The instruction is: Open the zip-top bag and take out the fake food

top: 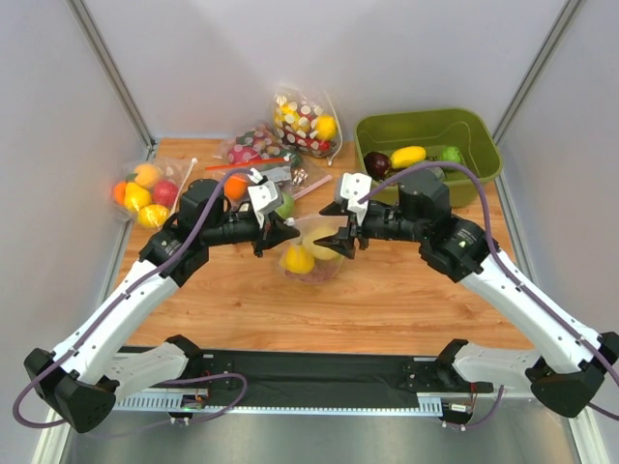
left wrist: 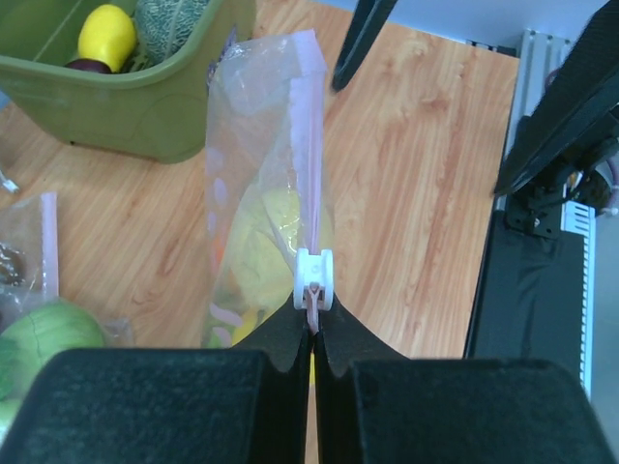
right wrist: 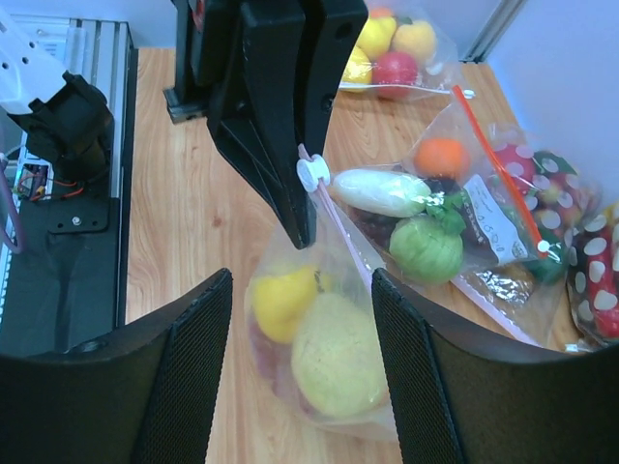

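Note:
The clear zip-top bag (top: 314, 253) stands mid-table, its pale pink zip strip (left wrist: 314, 164) pulled up. Inside is fake food: a yellow lemon-like fruit (right wrist: 282, 300), a pale yellow-green round fruit (right wrist: 340, 356), and something darker beneath. My left gripper (left wrist: 312, 333) is shut on the zip strip just below the white slider (left wrist: 315, 278). It also shows in the right wrist view (right wrist: 290, 145). My right gripper (right wrist: 302, 280) is open, its fingers on either side of the bag's body without touching it.
A green bin (top: 484, 164) with fruits sits back right. A polka-dotted bag (top: 305, 121) lies at the back. A bag with a red zip strip (right wrist: 464, 208) holds a white radish, an orange and a green fruit. Another fruit bag (top: 143, 191) lies left.

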Robot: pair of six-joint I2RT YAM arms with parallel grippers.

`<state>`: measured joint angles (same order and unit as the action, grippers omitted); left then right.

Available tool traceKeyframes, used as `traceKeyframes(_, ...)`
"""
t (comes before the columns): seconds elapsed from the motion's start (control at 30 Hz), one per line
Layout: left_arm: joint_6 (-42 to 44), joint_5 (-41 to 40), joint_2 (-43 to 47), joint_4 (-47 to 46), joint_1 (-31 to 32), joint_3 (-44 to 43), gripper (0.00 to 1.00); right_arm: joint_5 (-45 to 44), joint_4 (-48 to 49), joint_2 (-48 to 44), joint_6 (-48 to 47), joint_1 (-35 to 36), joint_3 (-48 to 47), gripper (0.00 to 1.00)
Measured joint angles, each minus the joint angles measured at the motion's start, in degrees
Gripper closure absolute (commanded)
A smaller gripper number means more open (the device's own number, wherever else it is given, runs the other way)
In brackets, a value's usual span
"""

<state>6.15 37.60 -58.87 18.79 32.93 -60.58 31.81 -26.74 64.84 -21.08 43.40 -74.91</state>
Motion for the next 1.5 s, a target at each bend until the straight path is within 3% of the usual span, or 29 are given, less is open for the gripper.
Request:
traceKeyframes(0.07,1.4,1.1,-0.4,3.5,0.0,-2.4,1.00,0.0,0.5,1.5,-1.1,1.3,0.0,0.40)
traceKeyframes(0.2,4.7,3.5,-1.3,9.8,0.0,-6.6,1.00,-0.6,1.6,4.3,-3.7,3.3,0.0,0.53)
traceKeyframes(0.43,8.3,5.9,-1.8,14.9,0.0,-7.5,1.00,-1.0,3.5,6.9,-6.5,4.8,-1.7,0.56)
traceKeyframes(0.77,9.6,5.9,-1.8,15.4,0.0,-6.1,1.00,1.2,3.4,9.6,-8.3,5.6,-7.5,0.62)
traceKeyframes(1.5,10.1,2.8,-0.8,15.2,0.0,-4.2,1.00,3.9,-3.1,12.8,-7.8,6.8,-8.4,0.67)
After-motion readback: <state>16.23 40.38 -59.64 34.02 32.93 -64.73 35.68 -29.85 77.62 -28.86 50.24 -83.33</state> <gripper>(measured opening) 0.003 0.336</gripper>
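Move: The zip slider on the bag sits about 6 cm left of the right hand and 1 cm ahead, at its height. From the left hand, whose shut fingers already pinch the strip end, it is just 1 cm to the right. Inside the bag, some 15 cm below the right hand, are the pale yellow food about 1 cm left and 1 back, and the bright yellow food 5 left and 4 back. The green cabbage lies about 11 ahead, 10 left and 20 below. Keeping its pinch on the strip end, the left hand draws the bag back nearly 3 cm, with a brief rise, then sinks to about 2 cm lower. The open right hand closes in leftward by some 6 cm, dipping, rising and sinking again while turning slightly counter-clockwise. Its fingers narrow to about half their gap, astride the slider but not shut on it. ##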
